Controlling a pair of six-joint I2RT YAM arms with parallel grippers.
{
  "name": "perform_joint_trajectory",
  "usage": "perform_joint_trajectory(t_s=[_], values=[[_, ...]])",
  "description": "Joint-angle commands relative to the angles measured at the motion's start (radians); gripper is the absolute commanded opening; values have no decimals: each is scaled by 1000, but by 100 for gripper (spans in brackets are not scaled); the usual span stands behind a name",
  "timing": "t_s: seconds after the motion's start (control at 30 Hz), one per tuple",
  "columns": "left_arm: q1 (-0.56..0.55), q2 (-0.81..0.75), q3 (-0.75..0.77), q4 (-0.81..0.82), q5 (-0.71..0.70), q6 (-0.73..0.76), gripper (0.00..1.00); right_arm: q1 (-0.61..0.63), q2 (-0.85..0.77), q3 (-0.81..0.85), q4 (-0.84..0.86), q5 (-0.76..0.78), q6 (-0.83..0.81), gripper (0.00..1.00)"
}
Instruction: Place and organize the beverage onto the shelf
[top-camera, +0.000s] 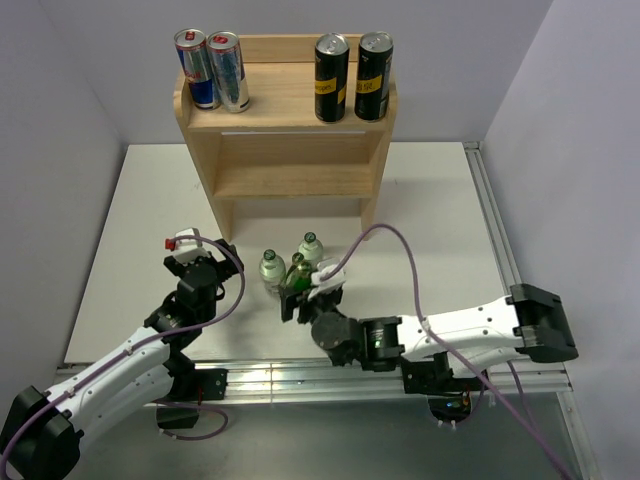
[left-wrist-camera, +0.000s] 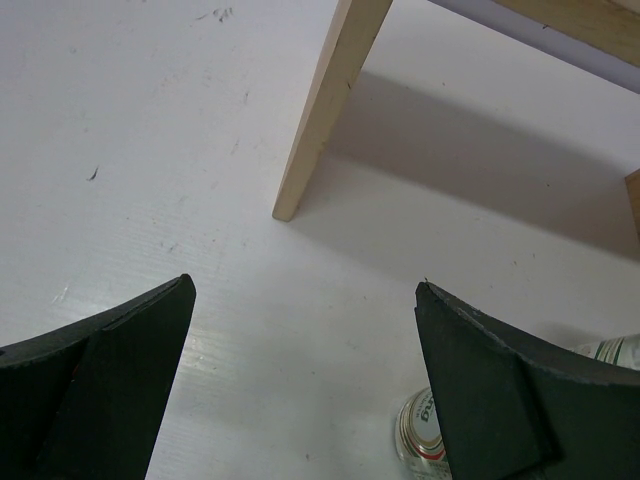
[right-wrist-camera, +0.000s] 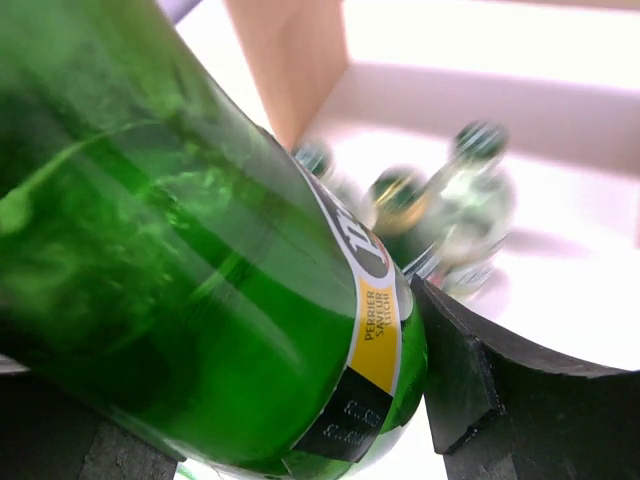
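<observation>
A green Perrier bottle (right-wrist-camera: 200, 250) fills the right wrist view, and my right gripper (right-wrist-camera: 260, 385) is shut on it, the right finger (right-wrist-camera: 470, 390) pressed against its labelled side. From above, that green bottle (top-camera: 297, 270) is held up over the table in front of the shelf (top-camera: 285, 100), with my right gripper (top-camera: 304, 291) around it. Two clear bottles (top-camera: 271, 268) (top-camera: 311, 247) stand on the table below it. My left gripper (top-camera: 200, 252) is left of the bottles. It is open (left-wrist-camera: 305, 283) over bare table, near the shelf's front left leg (left-wrist-camera: 322, 110).
On top of the shelf stand two blue-and-silver cans (top-camera: 212, 70) at the left and two black-and-yellow cans (top-camera: 352, 77) at the right. The top of a labelled bottle (left-wrist-camera: 418, 435) shows by my left gripper's right finger. Grey walls close in the table on three sides.
</observation>
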Motion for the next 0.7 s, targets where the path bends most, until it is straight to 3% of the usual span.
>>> perform_joint_trajectory(t_s=[0.0, 0.3, 0.67], values=[[-1, -17, 9, 27, -1, 2, 99, -118, -103, 66, 24, 20, -83, 0], [-1, -17, 10, 29, 2, 3, 99, -471, -129, 170, 19, -184, -193, 0], [-1, -17, 9, 29, 2, 3, 99, -642, -23, 333, -13, -302, -239, 0]])
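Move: The right hand holds the green bottle. Its goal, the right part of the middle shelf, is about 31 cm ahead, 12 cm to its right and 3 cm higher; the right side panel stands some 5 cm right of that spot. Roughly 14 cm below the hand stand the other green bottle, 12 cm ahead and 3 cm left, and the right clear bottle, 20 cm straight ahead. From the left hand the spot is about 19 cm ahead, 34 cm right, 10 cm up. Forward and to the right, the right hand swiftly carries the green bottle about 17 cm out and 10 cm across, past the right side of the standing bottles towards the middle shelf. It climbs some 8 cm along the way and turns about 20 degrees clockwise to face the shelf. The sideways travel dies out first, leaving a slowing forward-and-up approach with the grip kept. ##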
